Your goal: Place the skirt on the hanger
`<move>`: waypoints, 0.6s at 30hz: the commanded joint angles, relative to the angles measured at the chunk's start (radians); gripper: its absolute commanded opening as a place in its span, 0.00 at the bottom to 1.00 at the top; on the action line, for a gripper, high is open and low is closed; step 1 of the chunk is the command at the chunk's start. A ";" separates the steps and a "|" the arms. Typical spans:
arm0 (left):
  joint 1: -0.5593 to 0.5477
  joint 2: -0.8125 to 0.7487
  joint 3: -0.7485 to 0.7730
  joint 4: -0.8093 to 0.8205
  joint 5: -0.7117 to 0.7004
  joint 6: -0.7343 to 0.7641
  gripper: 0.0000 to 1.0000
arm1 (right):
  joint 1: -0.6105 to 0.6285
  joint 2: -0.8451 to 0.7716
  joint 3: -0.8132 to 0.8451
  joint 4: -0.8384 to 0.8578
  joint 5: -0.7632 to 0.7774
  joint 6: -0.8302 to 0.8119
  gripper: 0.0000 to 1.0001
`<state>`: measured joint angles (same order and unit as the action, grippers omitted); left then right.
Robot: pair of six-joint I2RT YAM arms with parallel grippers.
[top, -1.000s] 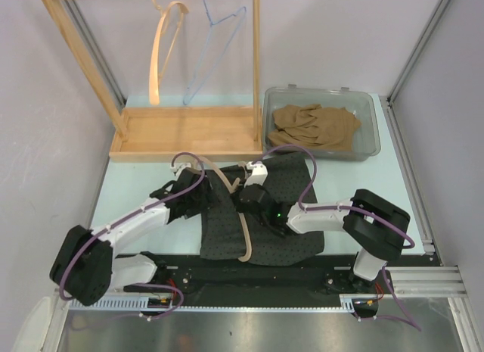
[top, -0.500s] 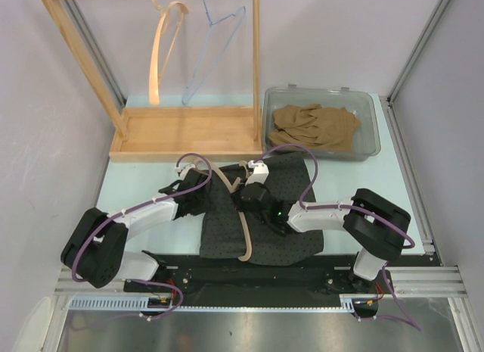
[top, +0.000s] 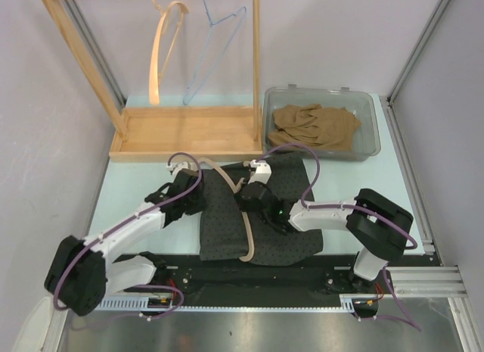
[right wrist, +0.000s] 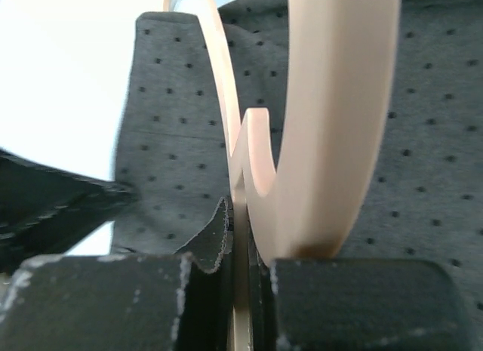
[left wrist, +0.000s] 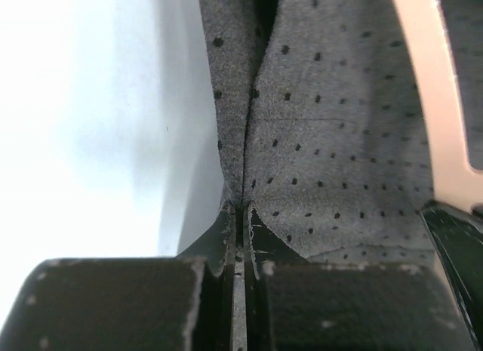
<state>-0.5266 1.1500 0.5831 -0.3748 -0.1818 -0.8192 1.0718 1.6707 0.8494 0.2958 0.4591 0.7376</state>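
The skirt [top: 265,219] is dark grey with small black dots and lies flat on the table in front of the arms. A pale wooden hanger [top: 246,235] lies across it. My left gripper [top: 198,203] is at the skirt's left edge. In the left wrist view the gripper [left wrist: 241,215] is shut on a pinched fold of the skirt [left wrist: 332,140], with the hanger [left wrist: 441,124] at the right. My right gripper [top: 243,197] is over the skirt's upper middle. In the right wrist view the gripper [right wrist: 243,238] is shut on the thin edge of the hanger [right wrist: 332,102], above the skirt [right wrist: 173,140].
A wooden rack [top: 185,132] stands at the back left, holding a wooden hanger [top: 160,53] and a blue wire hanger [top: 215,45]. A clear bin [top: 370,140] at the back right holds tan cloth [top: 314,125]. The arm bases sit on a black rail along the near edge.
The left gripper has stayed at the skirt's left edge and closed on the fabric. The right gripper has kept its hold on the hanger in the same place.
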 commanded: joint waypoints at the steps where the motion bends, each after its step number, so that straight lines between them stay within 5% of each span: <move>1: 0.010 -0.151 -0.026 -0.126 -0.065 0.003 0.00 | 0.000 -0.095 0.028 -0.047 0.179 -0.109 0.00; 18: 0.048 -0.352 -0.025 -0.318 -0.166 -0.029 0.00 | 0.000 -0.170 0.028 -0.290 0.335 0.003 0.00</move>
<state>-0.5026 0.8318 0.5377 -0.6418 -0.2665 -0.8474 1.0912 1.5490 0.8497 0.0948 0.5751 0.7174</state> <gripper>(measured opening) 0.017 0.055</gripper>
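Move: The left gripper already pinches the skirt's left edge. From it, the middle of the wooden hanger lies about 12 cm right, some 3 cm ahead and slightly higher. The right gripper still holds that hanger; from it, the skirt's middle lies about 7 cm right, 6 cm back and 7 cm below. The rack's base is centred roughly 26 cm ahead of the left gripper and 5 cm to its left. Draw the two grippers apart, both shut. Lift the left one a couple of centimetres, then haul the pinched skirt edge about 6 cm to the left and back, away from the hanger. Meanwhile raise the right one slightly and carry the hanger some 4 cm right over the skirt, letting the wrist roll a little. ##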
